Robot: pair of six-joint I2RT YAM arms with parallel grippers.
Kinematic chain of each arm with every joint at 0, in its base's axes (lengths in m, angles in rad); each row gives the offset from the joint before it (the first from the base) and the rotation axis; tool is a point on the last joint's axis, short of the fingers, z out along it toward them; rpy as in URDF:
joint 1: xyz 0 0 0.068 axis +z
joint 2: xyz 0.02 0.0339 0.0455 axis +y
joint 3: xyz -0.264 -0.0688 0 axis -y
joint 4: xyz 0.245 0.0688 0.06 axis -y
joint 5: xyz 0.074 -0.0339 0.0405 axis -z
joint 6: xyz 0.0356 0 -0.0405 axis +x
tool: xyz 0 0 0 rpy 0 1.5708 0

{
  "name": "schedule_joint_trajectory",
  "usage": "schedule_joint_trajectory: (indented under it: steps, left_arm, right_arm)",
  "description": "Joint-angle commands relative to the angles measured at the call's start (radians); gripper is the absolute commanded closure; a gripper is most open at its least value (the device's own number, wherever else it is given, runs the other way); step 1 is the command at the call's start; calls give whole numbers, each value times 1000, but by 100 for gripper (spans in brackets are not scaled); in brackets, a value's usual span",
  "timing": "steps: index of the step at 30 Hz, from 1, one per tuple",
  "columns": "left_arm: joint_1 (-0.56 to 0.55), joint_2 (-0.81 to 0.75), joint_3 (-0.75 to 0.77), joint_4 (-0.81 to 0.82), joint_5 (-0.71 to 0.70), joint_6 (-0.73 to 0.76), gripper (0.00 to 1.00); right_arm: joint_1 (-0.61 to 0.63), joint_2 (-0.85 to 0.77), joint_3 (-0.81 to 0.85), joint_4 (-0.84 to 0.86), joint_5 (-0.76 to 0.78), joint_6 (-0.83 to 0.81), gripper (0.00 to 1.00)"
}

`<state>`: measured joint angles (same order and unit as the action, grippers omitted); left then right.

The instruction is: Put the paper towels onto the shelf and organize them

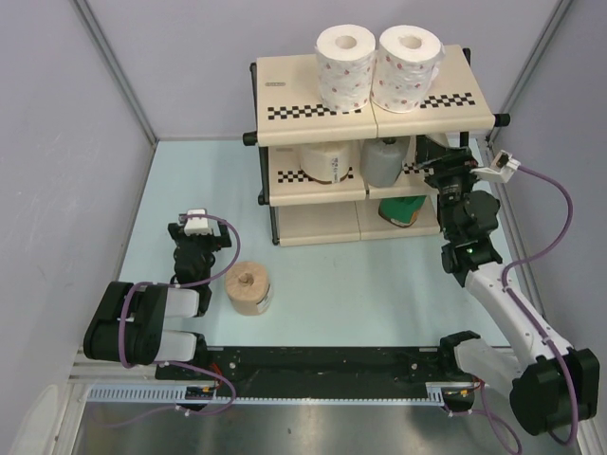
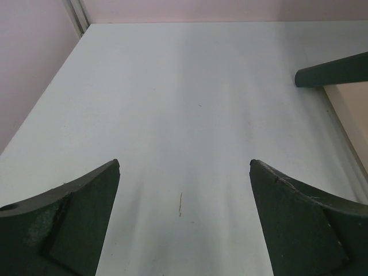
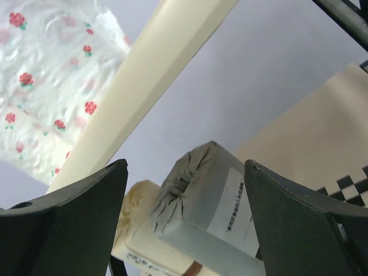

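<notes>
The shelf [image 1: 313, 98] stands at the back of the table. Two white paper towels with red dots [image 1: 345, 64] [image 1: 410, 64] sit on its top tier. On the middle tier a cream roll [image 1: 325, 159] stands next to a grey roll [image 1: 382, 161], and a green roll [image 1: 403, 210] sits on the bottom tier. A tan roll [image 1: 248, 287] stands on the table. My right gripper [image 1: 429, 159] is open at the middle tier's right end. In the right wrist view the grey roll [image 3: 207, 195] lies just ahead between its spread fingers [image 3: 185, 167]. My left gripper [image 1: 193, 235] [image 2: 185, 164] is open over bare table, left of the tan roll.
The left wrist view shows a black shelf foot [image 2: 333, 69] and a beige panel [image 2: 352, 115] at the right. Grey walls [image 1: 57, 142] enclose the table. In the right wrist view the top tier's edge [image 3: 155, 69] runs overhead with a dotted roll [image 3: 46, 86] above it.
</notes>
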<state>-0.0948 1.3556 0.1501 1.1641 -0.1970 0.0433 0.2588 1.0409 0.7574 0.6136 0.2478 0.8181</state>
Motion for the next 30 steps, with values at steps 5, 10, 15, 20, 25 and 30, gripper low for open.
schedule_joint_trajectory:
  steps: [5, 10, 15, 20, 25, 30]
  left_arm:
    - [4, -15, 12, 36, 21, -8, 0]
    - [4, -15, 12, 37, 21, -5, 0]
    - [4, -15, 12, 37, 21, -6, 0]
    - [4, -15, 12, 37, 21, -5, 0]
    - [4, -13, 12, 37, 21, -6, 0]
    - [4, -15, 12, 37, 21, -6, 0]
  right_arm:
    - [101, -117, 5, -307, 13, -123, 38]
    - [161, -105, 3, -379, 45, -172, 50]
    - [165, -64, 2, -370, 73, -168, 55]
    - [163, -16, 3, -319, 82, -184, 55]
    - [152, 33, 3, -278, 76, -189, 55]
    - [151, 67, 2, -232, 74, -189, 55]
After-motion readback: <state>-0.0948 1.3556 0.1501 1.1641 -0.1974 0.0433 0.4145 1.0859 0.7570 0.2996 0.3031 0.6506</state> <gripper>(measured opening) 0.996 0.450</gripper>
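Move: The grey paper towel stands on the middle shelf, some 8 cm ahead of the right hand, 10 cm to its left and 8 cm below it. On the same shelf the cream roll stands about 12 cm farther left of the grey one. The green roll, one shelf down, is roughly 5 cm ahead of the right hand, 4 cm left and 28 cm below. From the left hand the grey roll lies about 10 cm ahead, 41 cm right and 20 cm up. The right hand, empty and already out beside the grey roll, sinks about 10 cm and shifts some 5 cm left, drawing back roughly 3 cm at first and then easing forward again by nearly as much, towards the grey roll's lower front right side. On the way it tips down some 20 degrees and its left side dips about 15, while the fingers close from nearly wide to about half open; they end close to the roll, and whether they touch it can't be seen. ##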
